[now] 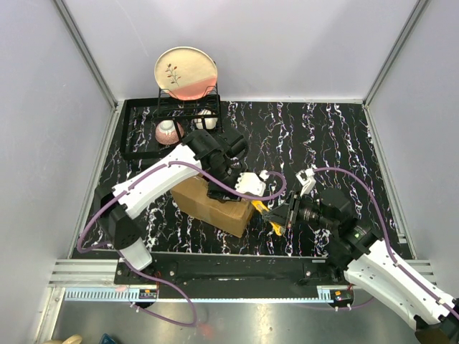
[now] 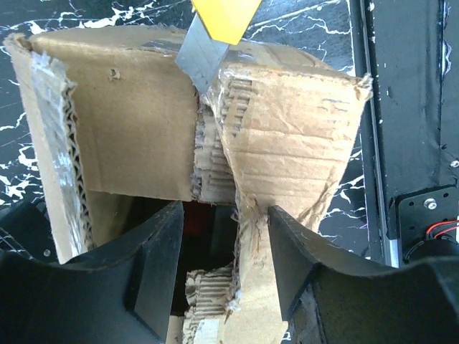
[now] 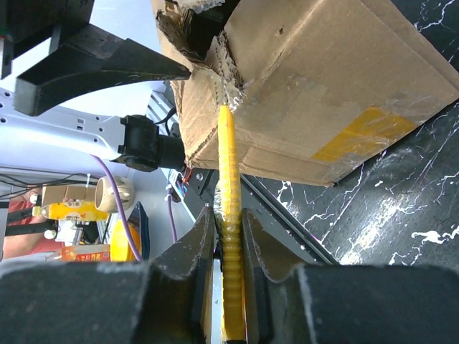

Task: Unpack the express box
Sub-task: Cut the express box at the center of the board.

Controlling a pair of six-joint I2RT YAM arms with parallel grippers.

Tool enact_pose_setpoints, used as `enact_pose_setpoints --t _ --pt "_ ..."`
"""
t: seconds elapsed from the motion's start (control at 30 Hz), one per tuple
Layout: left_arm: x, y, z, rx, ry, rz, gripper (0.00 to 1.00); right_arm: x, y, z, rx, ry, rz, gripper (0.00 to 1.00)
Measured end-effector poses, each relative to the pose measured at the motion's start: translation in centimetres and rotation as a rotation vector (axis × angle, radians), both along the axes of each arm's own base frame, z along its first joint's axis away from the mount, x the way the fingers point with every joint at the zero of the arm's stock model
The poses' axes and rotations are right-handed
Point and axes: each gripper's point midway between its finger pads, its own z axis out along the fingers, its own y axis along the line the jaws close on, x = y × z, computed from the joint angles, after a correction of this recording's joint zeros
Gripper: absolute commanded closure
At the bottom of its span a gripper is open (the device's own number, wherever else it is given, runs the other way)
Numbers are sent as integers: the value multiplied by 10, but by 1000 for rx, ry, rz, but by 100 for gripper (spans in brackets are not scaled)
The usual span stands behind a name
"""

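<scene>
The express box (image 1: pixel 211 206), a brown cardboard carton, lies on the table between the two arms. Its top flaps (image 2: pixel 136 122) are torn and partly parted. My left gripper (image 2: pixel 224 215) is over the opening with its jaws apart. The ragged edge of the right flap (image 2: pixel 287 136) stands between them, against the right finger (image 2: pixel 305 265), with a gap to the left finger (image 2: pixel 154 265). Something dark red (image 2: pixel 195 223) shows inside. My right gripper (image 3: pixel 228 229) is shut on a yellow utility knife (image 3: pixel 227 179). Its blade (image 2: pixel 202 61) rests at the flap seam.
A black dish rack (image 1: pixel 143 132) stands at the back left with a plate (image 1: pixel 186 72), a bowl (image 1: pixel 168 132) and a cup (image 1: pixel 204 120). Grey walls close in three sides. A black rail (image 1: pixel 237 265) runs along the near edge.
</scene>
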Motion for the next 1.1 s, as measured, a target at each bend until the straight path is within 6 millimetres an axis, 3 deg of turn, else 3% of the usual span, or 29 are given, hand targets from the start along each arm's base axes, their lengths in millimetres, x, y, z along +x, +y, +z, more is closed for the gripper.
enact_pose_setpoints --t 0.1,0.17,0.23,0.27,0.6,0.93,1.1 --pt "1 -2 -7 18 16 1 48 -1 -1 -2 -3 3 0 100" --pt "1 -2 -8 22 21 1 56 -2 -2 -4 -5 6 0 100" --pt "0 -1 -9 23 25 2 97 -3 -3 -6 -11 12 0 100" --pt "-1 -1 -9 25 29 5 100 -4 -3 -6 -12 14 0 100" --pt "-3 1 -10 37 43 15 100 -7 -6 -7 -5 7 0 100" --pt "11 -2 10 22 -40 48 100 -11 -9 -9 -13 18 0 100" --pt "7 -5 11 24 -46 43 100 -11 -9 -10 -16 20 -1 100"
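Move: The torn edge of the near flap runs between the left hand's parted fingers, about 1 cm below and 1 cm nearer the base. The knife blade is roughly 7 cm to the hand's right, 1 cm ahead and 2 cm lower. From the right hand, which holds the knife, the box's torn corner at the blade tip is about 7 cm left, 4 cm ahead and 2 cm down; the flap edge is some 14 cm left, 4 cm ahead and 1 cm down. The left fingers pinch the torn cardboard edge: the hand sinks about 1 cm, shuts over it, then pulls it up some 2 cm while easing a little forward, the wrist barely turning. The right hand, still gripping the knife, slowly draws back, right and down by under 2 cm altogether, taking the blade away from the torn corner. ##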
